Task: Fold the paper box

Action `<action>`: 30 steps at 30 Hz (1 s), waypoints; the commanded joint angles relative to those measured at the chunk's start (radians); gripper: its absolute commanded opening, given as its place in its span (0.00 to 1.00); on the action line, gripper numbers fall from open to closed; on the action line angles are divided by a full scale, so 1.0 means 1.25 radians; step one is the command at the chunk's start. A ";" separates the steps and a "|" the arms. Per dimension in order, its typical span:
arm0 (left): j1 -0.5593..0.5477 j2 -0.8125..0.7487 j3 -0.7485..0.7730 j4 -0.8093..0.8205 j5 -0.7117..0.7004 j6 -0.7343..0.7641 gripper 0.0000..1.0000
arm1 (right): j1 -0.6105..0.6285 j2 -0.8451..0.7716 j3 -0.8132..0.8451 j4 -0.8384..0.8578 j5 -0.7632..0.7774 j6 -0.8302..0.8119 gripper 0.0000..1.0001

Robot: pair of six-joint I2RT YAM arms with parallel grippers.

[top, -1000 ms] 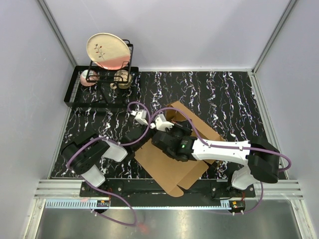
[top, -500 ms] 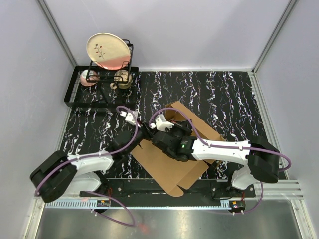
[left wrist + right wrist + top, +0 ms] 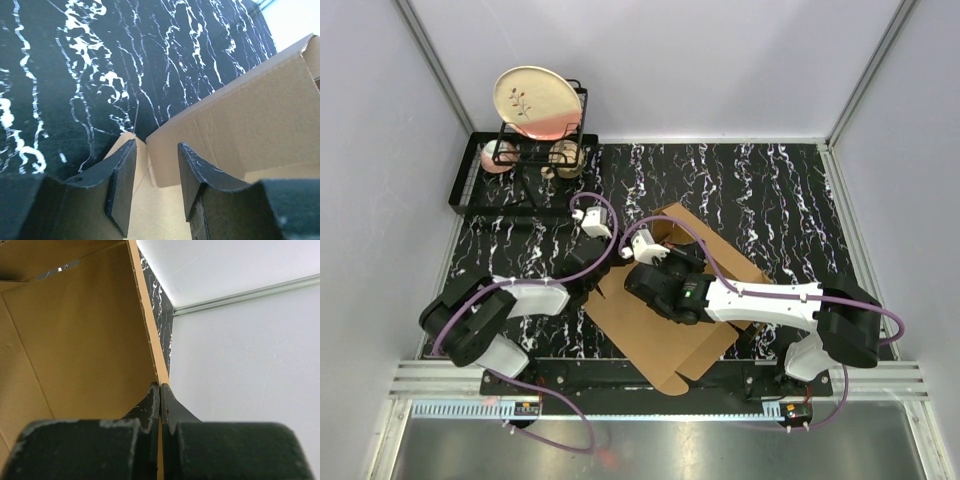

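The paper box [image 3: 655, 330] is a brown cardboard sheet lying partly folded in the middle of the black marbled table, with one wall raised. My right gripper [image 3: 668, 258] is over the box's far part. In the right wrist view it [image 3: 160, 388] is shut on the thin top edge of that raised cardboard wall [image 3: 80, 340]. My left gripper [image 3: 608, 272] is at the box's left corner. In the left wrist view its jaws [image 3: 156, 145] stand open with nothing between them, just over a flat panel and facing an upright flap [image 3: 250, 125].
A black dish rack [image 3: 515, 185] stands at the far left corner, holding a cream and pink plate [image 3: 535, 100] and small bowls. Pale walls close in the table [image 3: 760, 190] on three sides. Purple cables loop over both arms.
My left arm has swung about beside the box's left corner, its wrist ending a little farther back. The right arm and the box have stayed put.
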 commanded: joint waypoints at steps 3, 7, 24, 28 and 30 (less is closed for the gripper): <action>-0.002 0.099 0.060 0.148 0.089 -0.008 0.40 | 0.004 0.001 0.018 0.014 -0.027 0.042 0.00; -0.004 0.127 0.047 0.221 0.100 -0.016 0.40 | 0.003 0.001 0.019 0.014 -0.029 0.044 0.00; -0.011 0.311 0.035 0.580 0.204 -0.021 0.66 | 0.004 -0.010 0.014 -0.007 -0.064 0.067 0.00; -0.013 0.334 0.030 0.635 0.196 0.000 0.72 | 0.004 -0.013 0.012 -0.007 -0.074 0.066 0.00; -0.011 0.341 0.037 0.640 0.196 0.014 0.73 | 0.004 -0.015 0.011 -0.007 -0.079 0.067 0.00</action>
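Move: The upright end flap at the left end of the box's far wall is what the left gripper goes for: about 5 cm ahead, 10 cm to its right and roughly level in height. The far wall's rim in the right fingers stands some 16 cm right of the left gripper, level fore-and-aft and 9 cm higher; the box's base panel lies about 15 cm back, 7 cm right and 11 cm below. From the right hand the flap is about 8 cm left, 4 cm ahead and 8 cm lower. Bring the left gripper about 6 cm to the right against the end flap, pushing it inward, while turning the wrist clockwise some 15 degrees and rolling its left side down a little. Then sink 2 to 3 cm and spread the half-open fingers wider around the flap's lower corner. Keep the right fingers shut on the far wall's rim and hold still. ##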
